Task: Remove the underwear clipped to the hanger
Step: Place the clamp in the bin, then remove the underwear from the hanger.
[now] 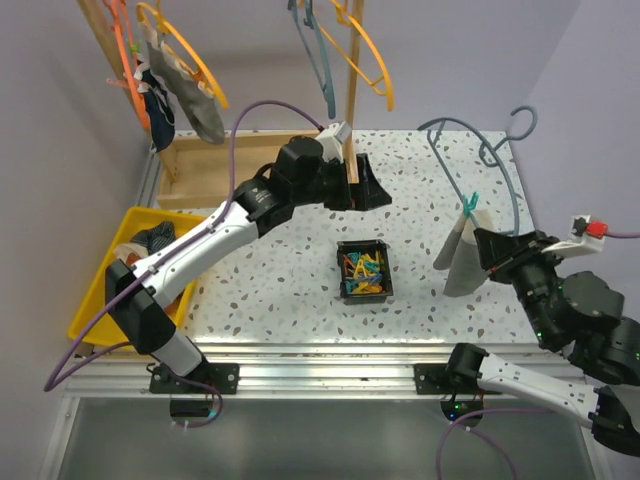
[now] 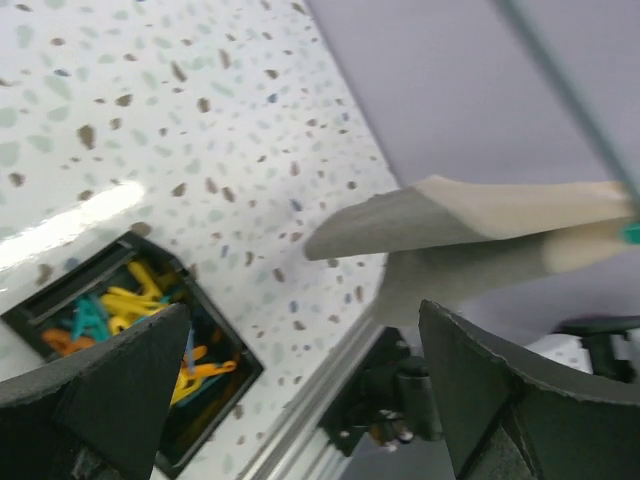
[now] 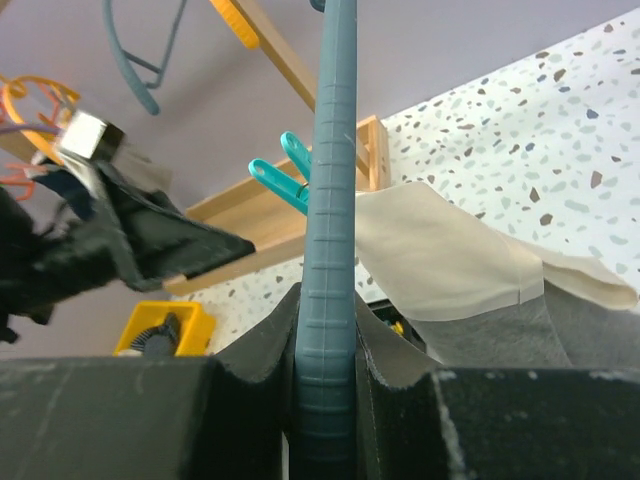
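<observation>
A grey-beige underwear [image 1: 462, 255] hangs from a teal-grey hanger [image 1: 480, 150], pinned by a teal clip [image 1: 470, 203]. My right gripper [image 1: 500, 250] is shut on the hanger's bar beside the cloth. In the right wrist view the bar [image 3: 330, 200] runs up from the right gripper [image 3: 328, 400], with the clip [image 3: 285, 180] and underwear [image 3: 450, 265] just past it. My left gripper [image 1: 368, 195] hovers open over the table's back middle, apart from the cloth. The left wrist view shows its fingers [image 2: 120, 390] spread wide, empty, with the underwear [image 2: 470, 230] ahead.
A black box of colourful clips [image 1: 364, 270] sits mid-table. A yellow bin [image 1: 95, 290] at the left holds dark cloth. Orange hangers with grey and navy underwear [image 1: 175, 95] hang on a wooden rack [image 1: 215, 165] at back left. A wooden post [image 1: 352, 90] stands behind the left gripper.
</observation>
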Robot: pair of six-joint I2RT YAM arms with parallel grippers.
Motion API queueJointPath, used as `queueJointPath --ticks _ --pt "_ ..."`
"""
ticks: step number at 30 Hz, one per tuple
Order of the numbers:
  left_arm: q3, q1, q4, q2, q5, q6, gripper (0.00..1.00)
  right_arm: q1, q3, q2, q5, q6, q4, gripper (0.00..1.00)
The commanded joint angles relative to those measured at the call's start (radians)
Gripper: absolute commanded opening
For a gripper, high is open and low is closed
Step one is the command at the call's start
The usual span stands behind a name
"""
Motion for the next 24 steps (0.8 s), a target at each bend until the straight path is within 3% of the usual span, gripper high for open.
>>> queueJointPath --ticks 1,9,13,24 --pt "0.062 -0.01 0.058 0.039 0.107 -0.112 1.0 0.002 -0.072 0.03 0.011 0.055 0.002 0.0" --pt "0.126 -0.048 0.055 0.105 0.103 -0.212 1.0 0.002 -0.331 0.039 -0.021 0.135 0.111 0.0" --pt "0.198 -0.071 -0.052 0.183 0.095 -0.205 1.0 0.002 -0.362 0.076 -0.058 0.116 0.158 0.0" --pt "0.264 -0.094 -0.094 0.266 0.125 -0.249 1.0 0.002 -0.355 0.142 -0.069 0.008 0.212 0.0"
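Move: The teal clamp still on the hanger is about 15 cm to the right of my empty left hand, some 4 cm back and 11 cm above it. From my right hand, which holds the hanger, that clamp sits about 8 cm ahead and 4 cm to the left, nearly level. The underwear hangs straight under the clamp, its middle some 8 cm lower. The clamp bin is on the table, roughly 3 cm back, 2 cm right and 27 cm below my left hand. I bring the hanger down about 13 cm and 8 cm to the left with my right hand, easing slightly forward, its left side rolling down and its fingers tipping down, grip kept. My left hand, fingers wide open, comes to meet the clamp: right some 8 cm, up a little first and then sinking, its fingertips tilting farther down. ##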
